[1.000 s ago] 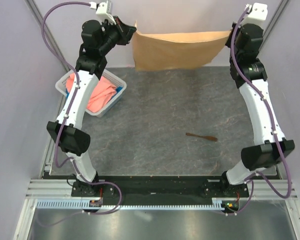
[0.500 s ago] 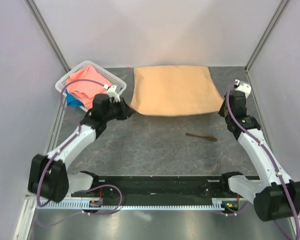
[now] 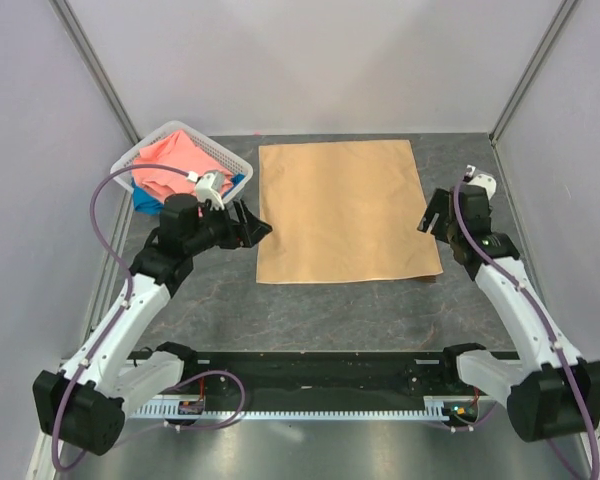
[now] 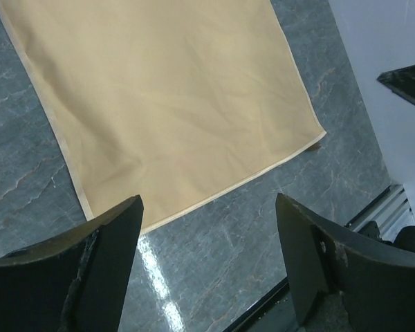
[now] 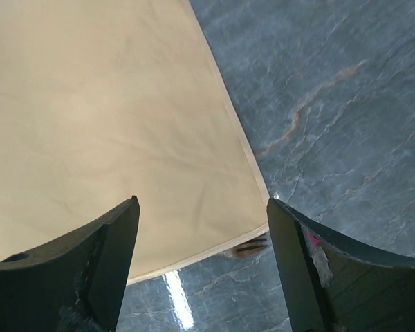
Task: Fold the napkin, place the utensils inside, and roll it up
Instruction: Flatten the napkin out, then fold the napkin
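Note:
The peach-gold napkin (image 3: 345, 210) lies spread flat on the dark table, also seen as the napkin (image 4: 166, 90) and the napkin (image 5: 104, 117) in the wrist views. The fork is almost wholly covered by its near right corner; only the dark tines (image 5: 251, 245) poke out past the hem, a brown speck (image 4: 316, 146) in the left wrist view. My left gripper (image 3: 254, 225) hovers open at the napkin's left edge, and its jaws (image 4: 207, 202) hold nothing. My right gripper (image 3: 427, 214) stands open over the right edge, its jaws (image 5: 203, 203) likewise free of the cloth.
A white basket (image 3: 138, 160) holding a coral-pink cloth (image 3: 175, 165) and a blue cloth (image 3: 146, 200) stands at the back left, just behind my left arm. Grey walls close in on both sides and the back. The black base rail (image 3: 310, 370) runs along the front.
Both arms came down and toward the front, laying the hanging napkin flat over the fork. Both grippers went from shut on its corners to open and let it go.

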Controlling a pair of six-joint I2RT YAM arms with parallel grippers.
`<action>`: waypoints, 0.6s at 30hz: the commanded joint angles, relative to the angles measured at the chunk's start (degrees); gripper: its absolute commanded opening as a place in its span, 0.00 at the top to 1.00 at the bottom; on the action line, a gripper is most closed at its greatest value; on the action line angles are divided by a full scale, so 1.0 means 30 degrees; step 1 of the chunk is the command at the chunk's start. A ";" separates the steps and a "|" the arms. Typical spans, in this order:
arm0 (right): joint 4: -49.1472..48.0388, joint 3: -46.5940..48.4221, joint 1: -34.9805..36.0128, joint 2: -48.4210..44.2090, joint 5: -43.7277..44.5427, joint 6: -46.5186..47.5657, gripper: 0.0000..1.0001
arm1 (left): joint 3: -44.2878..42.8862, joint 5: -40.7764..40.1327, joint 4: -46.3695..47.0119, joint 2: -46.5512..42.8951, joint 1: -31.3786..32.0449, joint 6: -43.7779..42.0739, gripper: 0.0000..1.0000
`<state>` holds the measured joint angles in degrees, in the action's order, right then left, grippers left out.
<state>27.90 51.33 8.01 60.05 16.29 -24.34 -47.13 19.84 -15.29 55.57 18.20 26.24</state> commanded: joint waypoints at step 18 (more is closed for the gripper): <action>0.0455 -0.2491 -0.6975 0.5939 -0.6192 -0.1937 0.42 | -0.6379 0.1563 -0.3019 0.5733 0.0028 -0.4146 0.11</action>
<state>29.23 44.60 -10.74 76.93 3.88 -28.93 -63.55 23.88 -23.07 72.49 18.20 18.57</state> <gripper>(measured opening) 0.619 0.885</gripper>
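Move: My right hand hangs open some 17 cm above the table. The napkin's near right corner lies about 5 cm to its right and 4 cm back, with the utensil end peeking out from under the hem about 5 cm back and 1 cm right of the hand. The napkin's middle is roughly 17 cm ahead and 17 cm left. From my left hand that corner is about 45 cm right, 3 cm back and 21 cm down. I sink my right hand about 13 cm towards the napkin's near right corner, first straight down, then swinging some 6 cm right and easing back a little. The fingers tip about 25 degrees more steeply down, turn slightly clockwise and close part way on nothing. My left hand, still open above the napkin's left side, drifts 4 cm forward and slightly right. ##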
